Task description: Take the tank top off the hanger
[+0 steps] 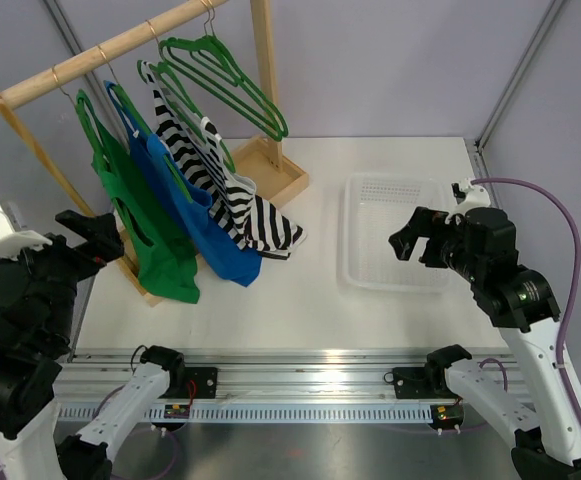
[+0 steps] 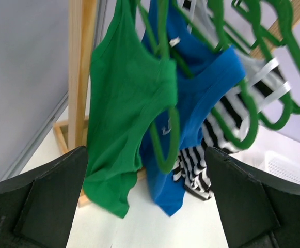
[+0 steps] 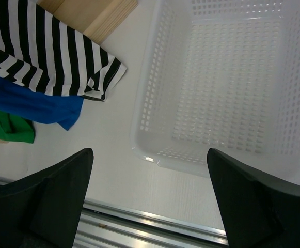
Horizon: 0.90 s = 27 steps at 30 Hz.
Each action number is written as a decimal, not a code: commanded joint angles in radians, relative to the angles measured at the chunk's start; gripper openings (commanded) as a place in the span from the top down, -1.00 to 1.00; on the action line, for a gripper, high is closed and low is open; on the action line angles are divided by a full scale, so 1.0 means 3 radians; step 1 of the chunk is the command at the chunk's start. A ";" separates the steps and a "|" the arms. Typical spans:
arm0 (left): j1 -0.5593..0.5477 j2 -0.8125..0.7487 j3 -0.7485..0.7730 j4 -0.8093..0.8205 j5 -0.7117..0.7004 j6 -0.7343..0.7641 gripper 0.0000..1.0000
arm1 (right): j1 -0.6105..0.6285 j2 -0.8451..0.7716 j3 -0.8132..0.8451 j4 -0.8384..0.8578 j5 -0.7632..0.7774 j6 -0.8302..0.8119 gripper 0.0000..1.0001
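Three tank tops hang on green hangers from a wooden rail [image 1: 110, 48]: a green one [image 1: 155, 250], a blue one [image 1: 195, 215] and a black-and-white striped one [image 1: 240, 205]. Several more green hangers hang empty at the right. In the left wrist view the green top [image 2: 129, 119], blue top [image 2: 196, 113] and striped top [image 2: 227, 124] hang ahead. My left gripper [image 1: 95, 235] is open and empty, just left of the green top. My right gripper [image 1: 422, 240] is open and empty above the white basket [image 1: 395, 235].
The rack's wooden base [image 1: 270, 170] and upright post [image 1: 265, 70] stand at the back left. The perforated basket's front rim [image 3: 165, 160] lies below my right gripper. The metal rail [image 1: 300, 385] runs along the table's near edge.
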 commanded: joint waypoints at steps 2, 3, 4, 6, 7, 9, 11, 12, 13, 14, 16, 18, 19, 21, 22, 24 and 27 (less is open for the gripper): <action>-0.0009 0.0603 0.0419 0.0242 -0.0071 0.0124 -0.98 | 0.0019 0.0016 -0.0032 0.0200 -0.0353 0.0070 -0.99; -0.0009 0.0716 0.0516 0.0237 -0.0092 0.0124 -0.98 | 0.0024 0.0016 -0.0037 0.0200 -0.0389 0.0075 -0.99; -0.0009 0.0813 0.0694 0.0237 -0.0122 0.0119 -0.98 | 0.0019 0.0011 -0.0037 0.0200 -0.0435 0.0080 -0.99; -0.0009 0.1146 0.0889 0.0202 -0.0153 0.0119 -0.98 | 0.0019 -0.0015 -0.0047 0.0200 -0.0471 0.0085 -0.99; -0.0009 0.1253 0.1088 0.0186 -0.0265 0.0124 -0.97 | 0.0019 -0.0020 -0.0052 0.0200 -0.0512 0.0095 -0.99; -0.0009 0.1600 0.1268 0.0100 -0.0434 0.0129 -0.94 | 0.0024 -0.0051 -0.0057 0.0190 -0.0553 0.0100 -0.99; -0.0009 0.1790 0.1462 0.0084 -0.0679 0.0175 -0.86 | 0.0024 -0.0076 -0.0067 0.0185 -0.0634 0.0121 -0.99; -0.0009 0.1923 0.1508 0.0104 -0.0761 0.0196 -0.83 | 0.0019 -0.0087 -0.0072 0.0190 -0.0670 0.0121 -0.99; -0.0009 0.1975 0.1534 0.0130 -0.0797 0.0221 -0.81 | 0.0019 -0.0097 -0.0078 0.0185 -0.0736 0.0126 -0.99; -0.0009 0.2016 0.1585 0.0150 -0.0823 0.0242 -0.64 | 0.0019 -0.0112 -0.0103 0.0190 -0.0762 0.0121 -0.99; -0.0004 0.2174 0.1647 0.0176 -0.0910 0.0303 -0.47 | 0.0019 -0.0112 -0.0118 0.0175 -0.0798 0.0121 -0.99; 0.0001 0.2276 0.1744 0.0125 -0.1083 0.0354 -0.26 | 0.0019 -0.0122 -0.0134 0.0149 -0.0803 0.0105 -0.99; 0.0001 0.2368 0.1769 0.0099 -0.1180 0.0359 -0.24 | 0.0019 -0.0117 -0.0144 0.0144 -0.0793 0.0100 -0.99; 0.0021 0.2420 0.1755 0.0084 -0.1334 0.0416 -0.20 | 0.0024 -0.0122 -0.0170 0.0144 -0.0798 0.0100 -0.99; 0.0032 0.2435 0.1744 0.0089 -0.1415 0.0426 -0.20 | 0.0019 -0.0117 -0.0175 0.0154 -0.0803 0.0090 -0.99; 0.0042 0.2430 0.1709 0.0119 -0.1406 0.0451 -0.21 | 0.0019 -0.0107 -0.0200 0.0175 -0.0829 0.0095 -0.99; 0.0042 0.2384 0.1724 0.0150 -0.1208 0.0497 -0.23 | 0.0019 -0.0071 -0.0211 0.0215 -0.0865 0.0100 -0.99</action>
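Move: The near shoulder of the green tank top on its hanger is roughly 18 cm ahead of the left hand, about 1 cm right and nearly at its height. The blue tank top's shoulder hangs some 8 cm to the right of it and 2 cm farther out; the rack's wooden post stands about 9 cm left and 24 cm ahead of the hand. From the right hand the green shoulder is around 50 cm left, 10 cm ahead and 15 cm higher. Around the green tank top and its hanger the left fingers come in half closed, any touch not plain to see: the hand drives about 17 cm forward in an arc, up some 5 cm and then partly down, swinging and tipping its fingertips left and down by 15–20 degrees. The right hand, still open, drifts a few centimetres left and back. ##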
